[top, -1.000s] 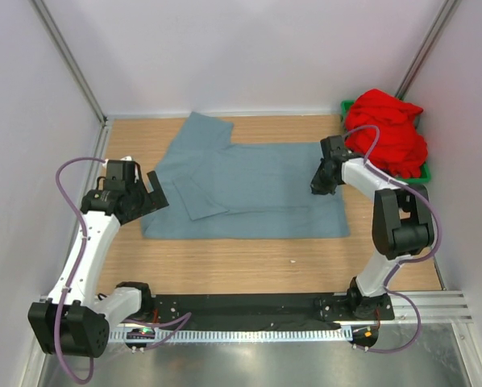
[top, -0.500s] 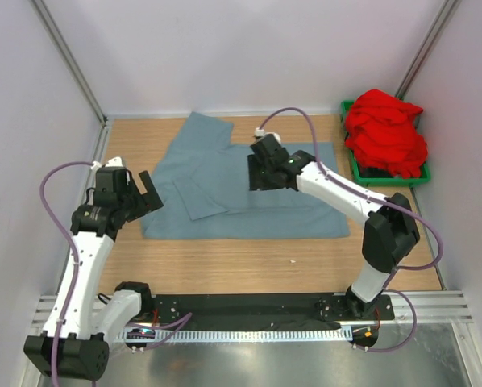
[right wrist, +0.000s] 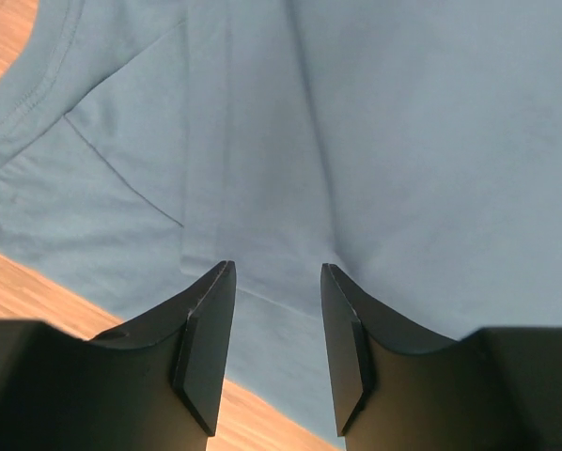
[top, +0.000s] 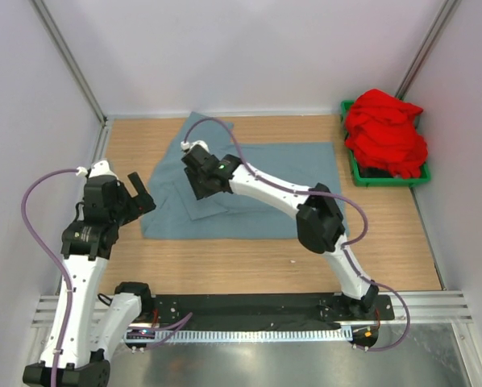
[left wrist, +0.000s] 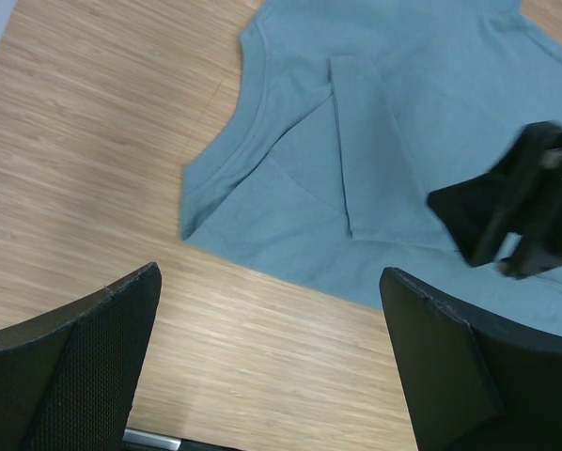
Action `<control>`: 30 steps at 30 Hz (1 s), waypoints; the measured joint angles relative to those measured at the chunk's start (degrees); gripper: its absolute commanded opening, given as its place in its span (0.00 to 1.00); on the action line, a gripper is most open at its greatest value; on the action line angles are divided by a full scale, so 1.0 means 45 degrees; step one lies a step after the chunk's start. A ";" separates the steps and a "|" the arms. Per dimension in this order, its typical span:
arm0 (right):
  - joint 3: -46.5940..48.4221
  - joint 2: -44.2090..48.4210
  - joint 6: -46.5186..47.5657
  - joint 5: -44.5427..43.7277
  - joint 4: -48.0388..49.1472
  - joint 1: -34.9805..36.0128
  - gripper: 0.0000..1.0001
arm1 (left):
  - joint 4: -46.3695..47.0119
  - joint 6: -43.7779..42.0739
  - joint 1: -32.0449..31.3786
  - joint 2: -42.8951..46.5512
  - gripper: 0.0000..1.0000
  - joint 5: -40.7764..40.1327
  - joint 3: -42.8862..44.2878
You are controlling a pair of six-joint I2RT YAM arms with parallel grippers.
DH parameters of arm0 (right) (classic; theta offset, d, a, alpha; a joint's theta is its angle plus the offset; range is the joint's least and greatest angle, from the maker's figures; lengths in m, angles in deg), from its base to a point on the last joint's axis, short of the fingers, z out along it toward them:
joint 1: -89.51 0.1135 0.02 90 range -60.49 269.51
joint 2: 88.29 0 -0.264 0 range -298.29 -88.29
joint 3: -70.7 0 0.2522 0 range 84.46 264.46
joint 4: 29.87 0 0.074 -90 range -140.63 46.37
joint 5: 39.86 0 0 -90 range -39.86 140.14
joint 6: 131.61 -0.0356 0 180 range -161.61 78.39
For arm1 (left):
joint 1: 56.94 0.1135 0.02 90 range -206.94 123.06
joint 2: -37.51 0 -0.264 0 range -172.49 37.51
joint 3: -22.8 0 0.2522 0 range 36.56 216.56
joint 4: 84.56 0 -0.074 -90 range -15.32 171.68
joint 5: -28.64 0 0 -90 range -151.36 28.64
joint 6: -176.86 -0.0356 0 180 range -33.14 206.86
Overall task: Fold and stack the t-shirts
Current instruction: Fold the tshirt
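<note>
The grey-blue t-shirt (top: 281, 161) lies spread flat on the wooden table, its left sleeve folded in over the body (top: 194, 206). The red t-shirt (top: 386, 133) is heaped in a green bin at the back right. My right gripper (top: 199, 189) reaches far across to the shirt's left part and hovers open just above the cloth (right wrist: 403, 141), nothing between its fingers (right wrist: 277, 271). My left gripper (top: 142, 193) stands wide open over bare wood by the shirt's near left corner (left wrist: 270, 277). The left wrist view shows the shirt (left wrist: 394, 122) and the right gripper (left wrist: 521, 211) over it.
The green bin (top: 358, 173) sits against the right wall at the back. White walls with metal posts close in the table on three sides. A black base rail (top: 249, 306) runs along the near edge. Bare wood (top: 225, 262) lies between shirt and rail.
My right arm has swung from the shirt's right edge across to its left part, and its jaws have opened. My left arm has drawn back slightly toward the near left.
</note>
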 measured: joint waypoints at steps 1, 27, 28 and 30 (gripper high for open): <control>0.0408 -0.0427 0.0053 -0.0010 -0.0136 0.0155 0.48 | 0.0005 0.0000 0.0000 0.0073 1.00 -0.0019 0.0000; 0.2953 -0.3667 -0.0024 -0.0010 -0.1783 0.1404 0.49 | 0.0039 0.0029 0.0000 0.0568 1.00 -0.0112 -0.0029; 0.3031 -0.3725 -0.0039 -0.0010 -0.1797 0.1418 0.49 | 0.0034 0.0029 0.0000 0.0588 1.00 -0.0112 -0.0044; 0.3113 -0.3798 -0.0058 -0.0015 -0.1802 0.1423 0.49 | 0.0034 0.0029 0.0000 0.0612 1.00 -0.0112 -0.0073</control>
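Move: The near corner of the folded-in sleeve lies about 5 cm back, 4 cm left and 10 cm below the right hand. The shirt's near edge runs past it some 6 cm closer to the robot, and the shirt's near left corner sits roughly 10 cm back and 18 cm to the left of the right hand. From the idle left hand, that sleeve corner is about 6 cm ahead, 11 cm right and 20 cm below. The sleeve's near corner is what the right hand comes down on: it sinks about 9 cm in all, at first also drifting some 4 to 5 cm back and as much left, then going almost straight down. The wrist tilts and turns only slightly, and the half-open fingers stay apart, ending with their tips about either side of the hem corner; whether they touch the cloth can't be told. ##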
